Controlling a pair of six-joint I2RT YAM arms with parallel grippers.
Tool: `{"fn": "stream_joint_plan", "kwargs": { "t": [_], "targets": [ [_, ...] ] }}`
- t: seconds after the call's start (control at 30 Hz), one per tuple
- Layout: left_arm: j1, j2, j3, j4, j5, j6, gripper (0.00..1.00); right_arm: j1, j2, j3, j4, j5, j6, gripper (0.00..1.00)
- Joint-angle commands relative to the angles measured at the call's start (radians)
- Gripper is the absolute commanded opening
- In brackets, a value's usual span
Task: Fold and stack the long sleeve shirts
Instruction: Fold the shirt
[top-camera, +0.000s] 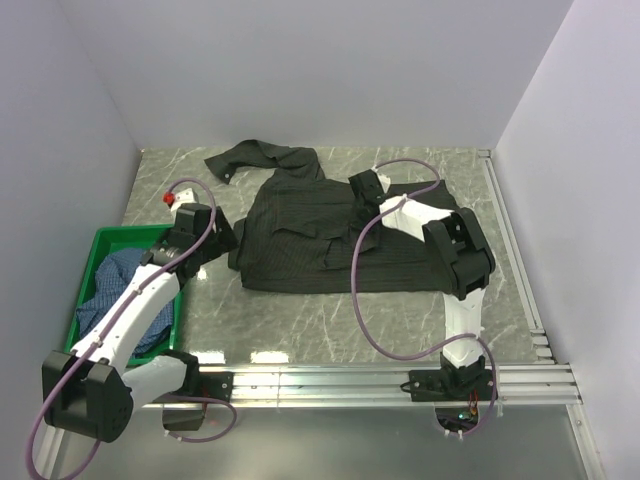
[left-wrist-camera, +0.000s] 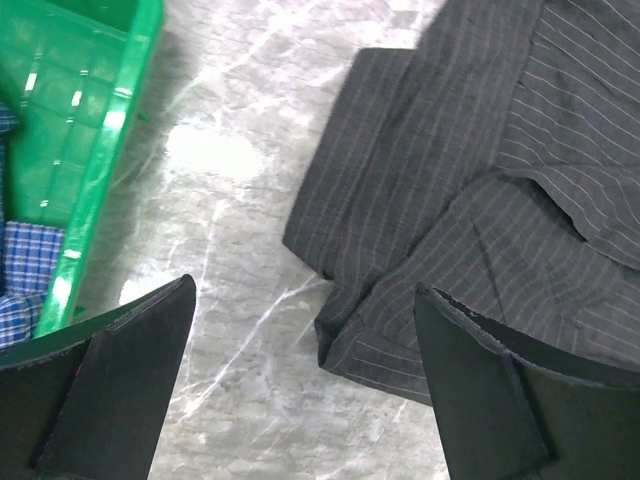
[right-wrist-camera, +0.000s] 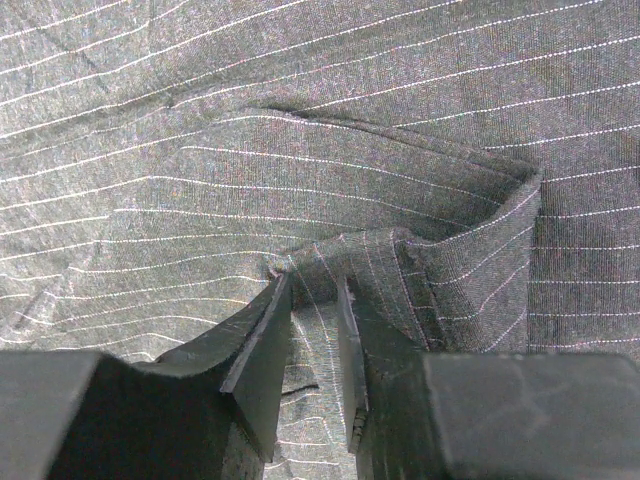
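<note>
The black pinstriped long sleeve shirt (top-camera: 300, 240) lies partly folded on the marble table, one sleeve (top-camera: 262, 158) trailing to the back left. My right gripper (top-camera: 362, 186) rests on its upper right part. In the right wrist view its jaws (right-wrist-camera: 313, 285) stand slightly apart, open, with a raised fold of the striped cloth (right-wrist-camera: 440, 250) bunched at their tips. My left gripper (top-camera: 224, 240) hangs wide open just left of the shirt's lower left corner (left-wrist-camera: 350, 330), holding nothing (left-wrist-camera: 305, 290). The blue checked shirt (top-camera: 115, 280) lies crumpled in the crate.
The green plastic crate (top-camera: 110, 233) stands at the left by the left arm; its rim (left-wrist-camera: 110, 110) is close to the left fingers. Metal rails (top-camera: 520, 260) run along the table's right and front edges. White walls close in the back and sides.
</note>
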Motion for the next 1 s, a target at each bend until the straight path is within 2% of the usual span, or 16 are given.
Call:
{"fn": "stream_joint_plan", "kwargs": {
  "t": [0.0,0.23,0.33,0.43,0.73,0.97],
  "targets": [
    [0.002,-0.010,-0.015,0.066,0.062,0.029,0.96,0.003,-0.051,-0.020,0.008,0.034,-0.033,0.33],
    [-0.016,0.018,0.003,0.068,0.259,-0.038,0.95,0.065,-0.223,-0.067,-0.065,0.102,-0.234,0.44],
    [-0.041,0.035,0.002,0.085,0.290,-0.080,0.95,0.117,-0.284,-0.102,-0.099,0.142,-0.348,0.54],
    [-0.062,0.073,0.000,0.100,0.290,-0.114,0.98,0.170,-0.287,-0.113,-0.144,0.229,-0.437,0.59],
    [-0.151,0.209,0.007,0.158,0.302,-0.190,0.99,0.223,-0.188,-0.126,-0.154,0.321,-0.537,0.57],
    [-0.180,0.318,-0.015,0.231,0.302,-0.242,0.99,0.271,-0.122,-0.113,-0.157,0.395,-0.596,0.56]
  ]
}}
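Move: The near end of the turned-in sleeve strip lies roughly 8 cm back from the right hand and 1 cm to its right, about level in height; the shirt's near edge runs about 20 cm straight back. From the left hand, the left stretch of the shirt's near edge is some 11 cm to the right, 4 cm back and 12 cm down; the shirt's near-left corner is about 6 cm right and 5 cm back, and the green bin's middle some 21 cm left and 8 cm back. The turned-in sleeve strip is left by the right hand, which lifts about 8 cm, swings back some 8 cm along the strip and sinks again with fingers opening wider astride its near end, rolling its left side down and turning counter-clockwise about 30 degrees. Over the shirt's left part, the wide-open left hand sweeps about 12 cm right, then also sinks, about 6 cm in all, towards the near edge, its fingers tipping down. ##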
